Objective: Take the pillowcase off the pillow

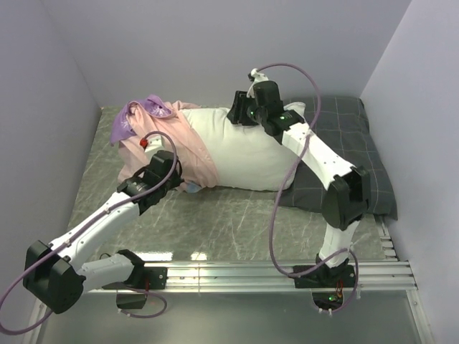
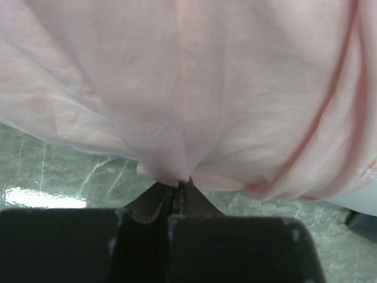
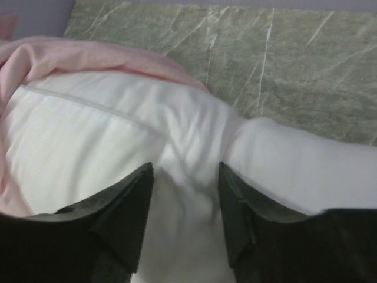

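The white pillow (image 1: 247,150) lies across the far part of the table, its right end on the grey pillow. The pillowcase (image 1: 188,143), pale pink inside out with its purple printed part (image 1: 140,118) bunched at the far left, covers only the pillow's left end. My left gripper (image 1: 184,185) is shut on the pillowcase's near edge; in the left wrist view the pink fabric (image 2: 188,88) hangs from the closed gripper (image 2: 177,184). My right gripper (image 1: 238,115) presses on the pillow's far top edge; its open jaws (image 3: 184,171) straddle a fold of the pillow (image 3: 88,130). The pillowcase's edge (image 3: 88,56) shows behind.
A dark grey checked pillow (image 1: 362,147) lies at the right, partly under the white one. The green marbled table top (image 1: 215,222) shows in front. A metal rail (image 1: 251,272) runs along the near edge. Walls close in left, back and right.
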Motion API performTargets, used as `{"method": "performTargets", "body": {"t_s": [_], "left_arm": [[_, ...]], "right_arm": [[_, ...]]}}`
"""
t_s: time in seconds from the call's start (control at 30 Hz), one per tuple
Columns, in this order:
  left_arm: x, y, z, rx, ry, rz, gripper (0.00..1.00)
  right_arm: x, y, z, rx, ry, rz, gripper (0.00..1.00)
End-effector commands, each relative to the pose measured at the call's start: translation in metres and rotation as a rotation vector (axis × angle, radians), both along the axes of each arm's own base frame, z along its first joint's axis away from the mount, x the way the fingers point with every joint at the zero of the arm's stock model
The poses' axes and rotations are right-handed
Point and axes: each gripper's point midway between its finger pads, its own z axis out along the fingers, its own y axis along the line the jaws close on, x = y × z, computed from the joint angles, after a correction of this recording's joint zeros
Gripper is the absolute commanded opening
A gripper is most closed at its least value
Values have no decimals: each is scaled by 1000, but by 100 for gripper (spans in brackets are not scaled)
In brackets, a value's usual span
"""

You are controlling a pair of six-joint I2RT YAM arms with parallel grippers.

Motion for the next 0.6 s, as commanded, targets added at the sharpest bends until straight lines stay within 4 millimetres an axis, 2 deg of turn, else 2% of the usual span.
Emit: {"method": "performTargets", "body": {"t_s": [0.0,0.03,0.07,0.1,0.13,0.17,0.23,0.27,0.3,0.33,0.4,0.43,0.47,0.53,0.57], "left_arm": [[7,5,36,-38,-125,34,0],[6,6,39,-38,-131,30,0],[3,6,47,-51,-146,21,0],[2,5,51,-58,-155,13,0],[0,5,54,-56,-157,5,1],[0,4,59,-63,-163,-2,0],[-4,4,65,-66,-170,-14,0],[-7,6,69,-67,-172,-13,0],[-9,8,70,-61,-171,-10,0],[-10,9,72,-65,-175,-8,1],[-16,14,78,-67,-187,2,0],[-18,17,80,-66,-190,8,1],[-21,20,81,-64,-189,13,1],[-22,25,81,-45,-190,27,1],[-22,27,82,-40,-192,34,0]], "right_arm": [[-36,-21,56,-54,-113,-16,62],[-43,-27,55,-85,-132,-52,69],[-59,-35,82,-63,-188,-73,73],[-66,-38,92,-48,-225,-93,75],[-79,-38,77,-53,-204,-94,78],[-94,-46,93,-22,-242,-109,79],[-108,-46,89,-13,-263,-118,81],[-123,-42,73,-32,-250,-99,82],[-126,-40,65,-43,-253,-105,82],[-129,-38,44,-72,-228,-99,84],[-128,-27,21,-92,-196,-66,84],[-126,-25,11,-110,-178,-69,84],[-122,-18,-8,-145,-153,-66,85],[-109,-12,-21,-166,-149,-88,87],[-101,-4,-47,-212,-109,-79,88]]}}
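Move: The pillow's near edge, just right of the pillowcase mouth, lies about 20 cm back from the right hand, nearly in line sideways and some 10 cm below. From that hand the bunched pillowcase is about 23 cm left and 8 cm back, the grey cushion 34 cm right and 10 cm back. The left hand still pinches the pillowcase's near side, its middle 11 cm ahead and 6 cm left; the pillow's near edge is some 16 cm to its right, about level fore and aft. Right hand arcs about 12 cm back towards the pillow's near edge, opening wider; left lifts pinched pillowcase 6 cm. ##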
